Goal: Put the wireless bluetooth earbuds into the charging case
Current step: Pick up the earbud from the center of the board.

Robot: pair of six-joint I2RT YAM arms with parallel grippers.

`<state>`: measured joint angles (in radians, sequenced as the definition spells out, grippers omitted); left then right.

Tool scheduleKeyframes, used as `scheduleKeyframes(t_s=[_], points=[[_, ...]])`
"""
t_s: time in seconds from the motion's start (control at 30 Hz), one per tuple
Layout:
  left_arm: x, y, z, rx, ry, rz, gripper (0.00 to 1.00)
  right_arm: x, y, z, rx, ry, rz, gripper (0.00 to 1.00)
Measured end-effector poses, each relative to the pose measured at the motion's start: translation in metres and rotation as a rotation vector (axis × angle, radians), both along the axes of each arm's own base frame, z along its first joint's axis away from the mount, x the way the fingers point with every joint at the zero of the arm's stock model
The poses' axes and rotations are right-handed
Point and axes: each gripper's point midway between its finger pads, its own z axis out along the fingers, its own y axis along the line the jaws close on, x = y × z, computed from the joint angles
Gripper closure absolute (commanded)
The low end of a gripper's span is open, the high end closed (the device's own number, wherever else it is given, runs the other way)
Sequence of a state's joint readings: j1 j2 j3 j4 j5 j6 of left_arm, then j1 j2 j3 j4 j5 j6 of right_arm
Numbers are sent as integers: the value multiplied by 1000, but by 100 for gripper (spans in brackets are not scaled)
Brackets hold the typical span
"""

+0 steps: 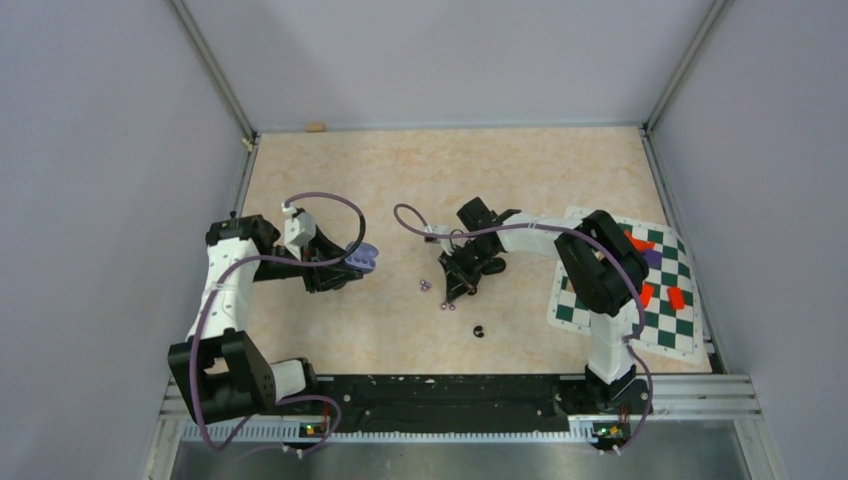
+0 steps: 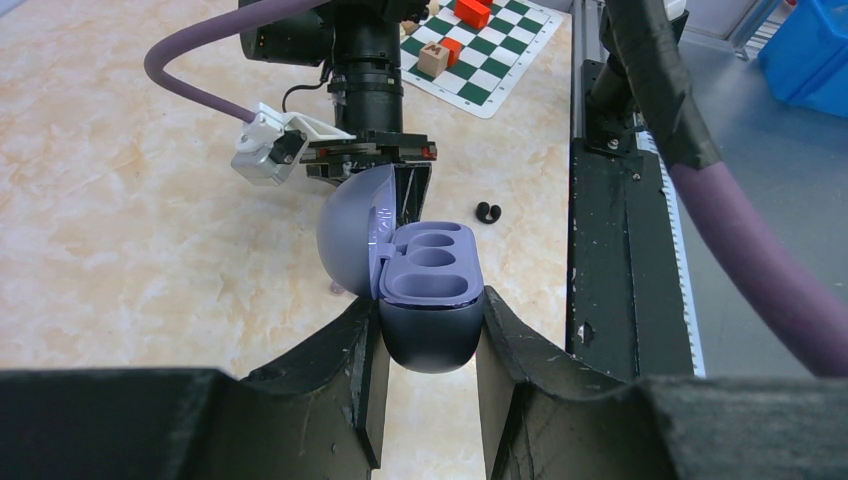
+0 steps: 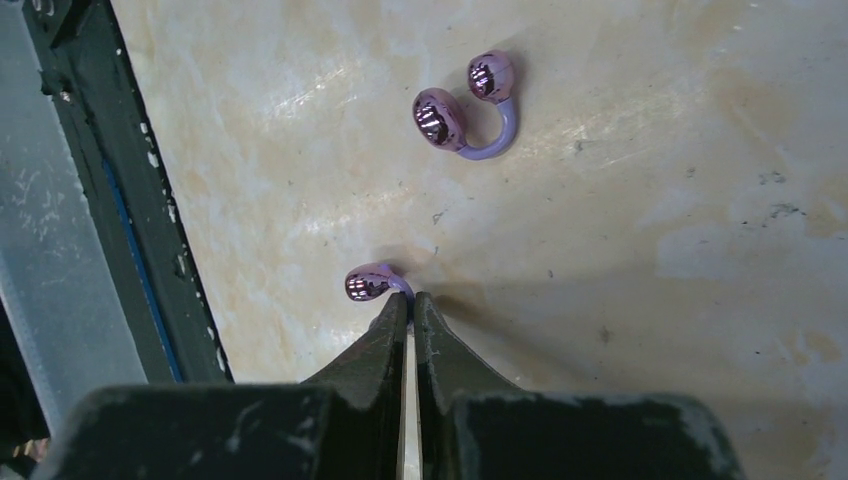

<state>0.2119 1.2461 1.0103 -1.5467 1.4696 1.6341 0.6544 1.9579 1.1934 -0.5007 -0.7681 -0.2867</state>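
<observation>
My left gripper is shut on the dark base of the purple charging case, held off the table with its lid open and both wells empty. From above, the case sits at the left gripper. The right gripper is down at the table with its jaws shut, pinching the loop of a pale purple earbud. A second purple earbud lies loose beyond it. In the top view the right gripper is mid-table by the two purple earbuds. A black earbud lies nearer the rail.
A green-and-white checkered mat with red and orange blocks lies at the right. The black base rail runs along the near edge. In the left wrist view the right arm stands just behind the case, with the black earbud beside it.
</observation>
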Motion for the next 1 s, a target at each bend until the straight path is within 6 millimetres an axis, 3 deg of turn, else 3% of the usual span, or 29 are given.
scheduleKeyframes(t_s=[0.3, 0.43, 0.8, 1.0], points=[[0, 0, 0, 0, 0, 0, 100, -2, 0, 7, 30, 24, 2, 100], [0, 0, 0, 0, 0, 0, 100, 6, 0, 24, 60, -53, -13, 100], [2, -6, 12, 50, -21, -50, 100, 46, -5, 121, 165, -471, -118, 100], [10, -18, -6, 230, -75, -22, 100, 63, -18, 172, 185, -669, -199, 100]])
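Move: The right fingers are already shut on the bridge of a purple earbud at the table top. From them the open charging case, held in the left fingers, is roughly level fore and aft, 15 cm to the left and 20 cm up. The other purple earbud lies about 3 cm ahead and 5 cm left, a black earbud 3 cm ahead and 4 cm right. From the left hand the held earbud lies level fore and aft, 15 cm right and 20 cm down. Up and somewhat forward goes the right hand, after a brief hitch near the table: about 17 cm of rise, up to around the case's height, the fingers swinging outward by some 40 degrees and keeping their pinch on the earbud. Late on, the left hand, still holding the case, eases about 2 cm rightward and tips its fingertips down. ##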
